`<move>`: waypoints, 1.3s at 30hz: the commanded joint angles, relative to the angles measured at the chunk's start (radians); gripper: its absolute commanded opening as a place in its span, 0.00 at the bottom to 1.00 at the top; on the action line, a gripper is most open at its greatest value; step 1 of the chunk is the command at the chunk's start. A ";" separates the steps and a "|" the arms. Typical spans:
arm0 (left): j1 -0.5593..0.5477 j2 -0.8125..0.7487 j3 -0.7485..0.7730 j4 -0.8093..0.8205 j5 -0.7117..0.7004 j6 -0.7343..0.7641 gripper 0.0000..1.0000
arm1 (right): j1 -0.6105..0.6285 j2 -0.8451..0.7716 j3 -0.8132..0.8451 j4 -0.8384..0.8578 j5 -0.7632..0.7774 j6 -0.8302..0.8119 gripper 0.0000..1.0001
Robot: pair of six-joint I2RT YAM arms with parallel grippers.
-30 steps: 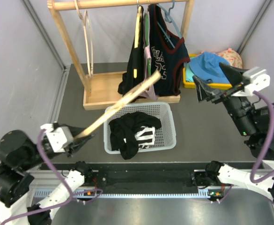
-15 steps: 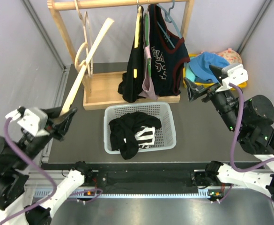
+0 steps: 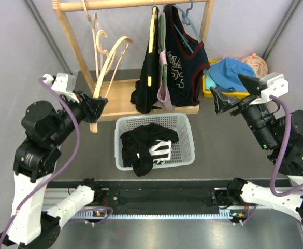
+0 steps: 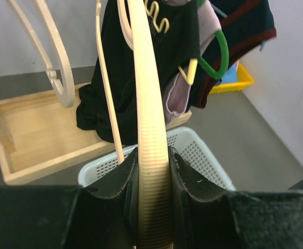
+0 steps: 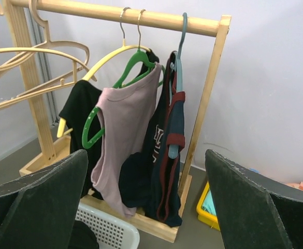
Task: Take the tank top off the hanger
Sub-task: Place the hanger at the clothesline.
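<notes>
My left gripper (image 3: 96,102) (image 4: 152,155) is shut on a bare cream hanger (image 3: 114,58) (image 4: 147,98), holding it tilted by the rack's left end. A navy tank top (image 3: 186,70) (image 5: 168,171) with maroon trim hangs on a blue hanger (image 5: 179,72) at the rail's right end. Beside it hang a pink top (image 5: 124,124) on a green hanger and a black top (image 3: 147,67) on a yellow one. A black and white garment (image 3: 147,144) lies crumpled in the white basket (image 3: 188,141). My right gripper (image 3: 233,93) (image 5: 145,155) is open and faces the hanging tops from a distance.
The wooden rack (image 3: 135,4) stands at the back on a tray-like base (image 3: 115,104). An empty cream hanger hangs at its left end. A yellow tray (image 3: 209,92) with a blue hat (image 3: 228,70) sits at the back right. Grey walls close in both sides.
My left arm has swung the cream hanger from over the basket up and left to the rack's left end. The right gripper shifted slightly and stayed open.
</notes>
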 commanded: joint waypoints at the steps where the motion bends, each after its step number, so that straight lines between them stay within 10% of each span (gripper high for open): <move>1: 0.025 0.069 0.086 0.160 -0.048 -0.170 0.00 | -0.003 -0.013 0.001 -0.019 0.006 0.023 0.94; 28: 0.057 0.520 0.413 0.251 -0.235 -0.130 0.00 | -0.003 -0.065 -0.088 -0.023 -0.041 0.063 0.93; 39: 0.105 0.540 0.309 0.228 -0.253 -0.130 0.00 | -0.003 -0.070 -0.091 -0.031 -0.052 0.056 0.93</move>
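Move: The empty hanger is already pinched near one end in the left hand; its destination, the clothesline's free left stretch, lies about 33 cm ahead, 3 cm left and 12 cm above. Another empty hanger hangs some 32 cm ahead, 6 cm left and 4 cm up; the black tank top still hanging is about 30 cm ahead, 15 cm right and 8 cm lower. From the open right hand, that stretch is roughly 33 cm ahead, 42 cm left and 6 cm up. The hanger rides hook-first towards the clothesline, still clamped in the left fingers, as the left hand pushes about 18 cm forward, climbing some 5 cm early on, then running level and dipping a couple at the end. The left wrist swings roughly 15 degrees counter-clockwise, alongside the hanging empty hanger. The empty right hand sinks about 3 cm, fingers open. ##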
